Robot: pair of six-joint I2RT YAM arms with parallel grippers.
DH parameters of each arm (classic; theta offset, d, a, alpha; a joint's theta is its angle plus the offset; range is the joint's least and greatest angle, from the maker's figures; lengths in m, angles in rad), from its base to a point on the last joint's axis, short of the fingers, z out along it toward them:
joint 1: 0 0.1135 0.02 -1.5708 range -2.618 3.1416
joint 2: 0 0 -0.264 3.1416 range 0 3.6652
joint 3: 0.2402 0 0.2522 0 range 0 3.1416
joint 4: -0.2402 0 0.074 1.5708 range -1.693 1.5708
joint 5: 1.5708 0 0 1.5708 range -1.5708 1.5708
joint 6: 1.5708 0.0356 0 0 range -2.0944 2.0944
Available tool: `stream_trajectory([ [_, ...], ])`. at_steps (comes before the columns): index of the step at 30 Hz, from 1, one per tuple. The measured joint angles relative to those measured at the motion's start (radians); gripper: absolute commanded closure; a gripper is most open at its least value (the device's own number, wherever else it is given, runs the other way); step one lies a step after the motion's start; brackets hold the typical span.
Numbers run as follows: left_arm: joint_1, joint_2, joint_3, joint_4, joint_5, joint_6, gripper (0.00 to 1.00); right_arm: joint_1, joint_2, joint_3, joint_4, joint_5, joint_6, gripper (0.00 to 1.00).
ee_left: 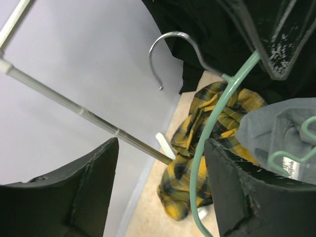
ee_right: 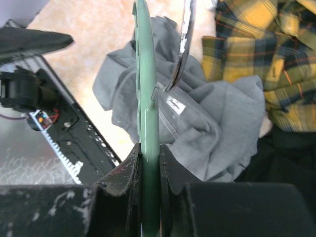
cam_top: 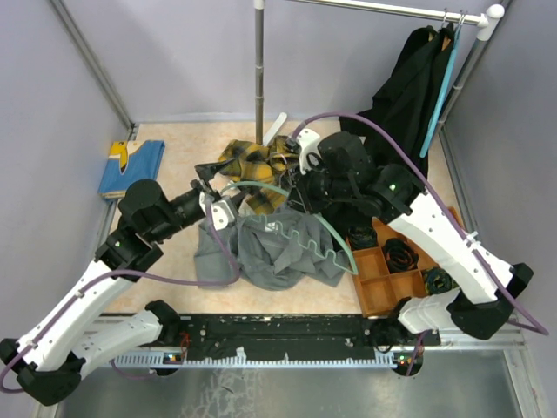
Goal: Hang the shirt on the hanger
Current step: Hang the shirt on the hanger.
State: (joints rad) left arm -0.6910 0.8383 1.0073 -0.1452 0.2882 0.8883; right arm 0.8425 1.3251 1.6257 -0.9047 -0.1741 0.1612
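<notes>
The pale teal hanger (cam_top: 324, 233) with its wavy lower bar is held over a crumpled grey shirt (cam_top: 271, 252) in the middle of the table. My right gripper (ee_right: 150, 158) is shut on the hanger (ee_right: 147, 98) near its neck, just below the metal hook (ee_right: 185, 44). My left gripper (ee_left: 160, 163) is open. The hanger's curved arm (ee_left: 207, 143) passes between its fingers, close to the right finger (ee_left: 237, 192), and nothing is pinched. From above, the left gripper (cam_top: 221, 209) is at the hanger's left end and the right gripper (cam_top: 298, 183) at the top.
A yellow plaid shirt (cam_top: 251, 161) lies behind the grey one, by the rack's upright pole (cam_top: 258, 70). Black garments (cam_top: 409, 96) hang on another teal hanger at the right. An orange tray (cam_top: 383, 292) holds black items. A blue cloth (cam_top: 130, 165) lies far left.
</notes>
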Motion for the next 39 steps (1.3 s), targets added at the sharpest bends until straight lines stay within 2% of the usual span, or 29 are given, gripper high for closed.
stream_trajectory([
  [6,0.000,0.002,-0.004,-0.026,-0.085,-0.202,0.12,0.000,-0.115,-0.133,0.071,0.138,0.062,1.00],
  [11,0.000,-0.013,-0.058,-0.048,-0.194,-0.397,0.01,0.000,-0.198,-0.215,0.146,0.191,0.104,1.00],
  [18,0.000,0.039,-0.055,-0.237,-0.378,-0.686,0.01,0.000,-0.240,-0.285,0.183,0.224,0.143,1.00],
  [29,0.000,0.156,0.080,-0.537,-0.325,-0.958,0.01,0.000,-0.299,-0.401,0.177,0.290,0.227,1.00],
  [34,0.000,0.127,0.069,-0.566,-0.323,-1.104,0.01,0.000,-0.350,-0.423,0.167,0.317,0.256,1.00],
  [39,0.000,0.007,-0.012,-0.502,-0.277,-1.216,0.01,0.000,-0.370,-0.425,0.166,0.327,0.272,1.00],
])
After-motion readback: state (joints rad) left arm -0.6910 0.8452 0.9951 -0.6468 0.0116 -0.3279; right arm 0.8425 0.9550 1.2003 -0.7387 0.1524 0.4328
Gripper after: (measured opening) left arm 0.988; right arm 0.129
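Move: The grey shirt's middle lies about 8 cm to the left gripper's right, level with it front to back and some 34 cm below. About 15 cm to that gripper's right and 6 cm lower is the hanger's middle; the plaid shirt lies 25 cm ahead, 11 cm right, on the table. From the right gripper, the grey shirt is 7 cm left and 27 cm down, the organiser tray 34 cm right, 4 cm back and equally low. Open the left gripper fully and draw it off the hanger's end, sinking about 14 cm towards the grey shirt, with a small drift left and then back. Meanwhile roll its wrist some 70 degrees and tip the fingers downward. Keep the hanger pinched in the right gripper and carry it about 7 cm right and slightly down, turning clockwise. ##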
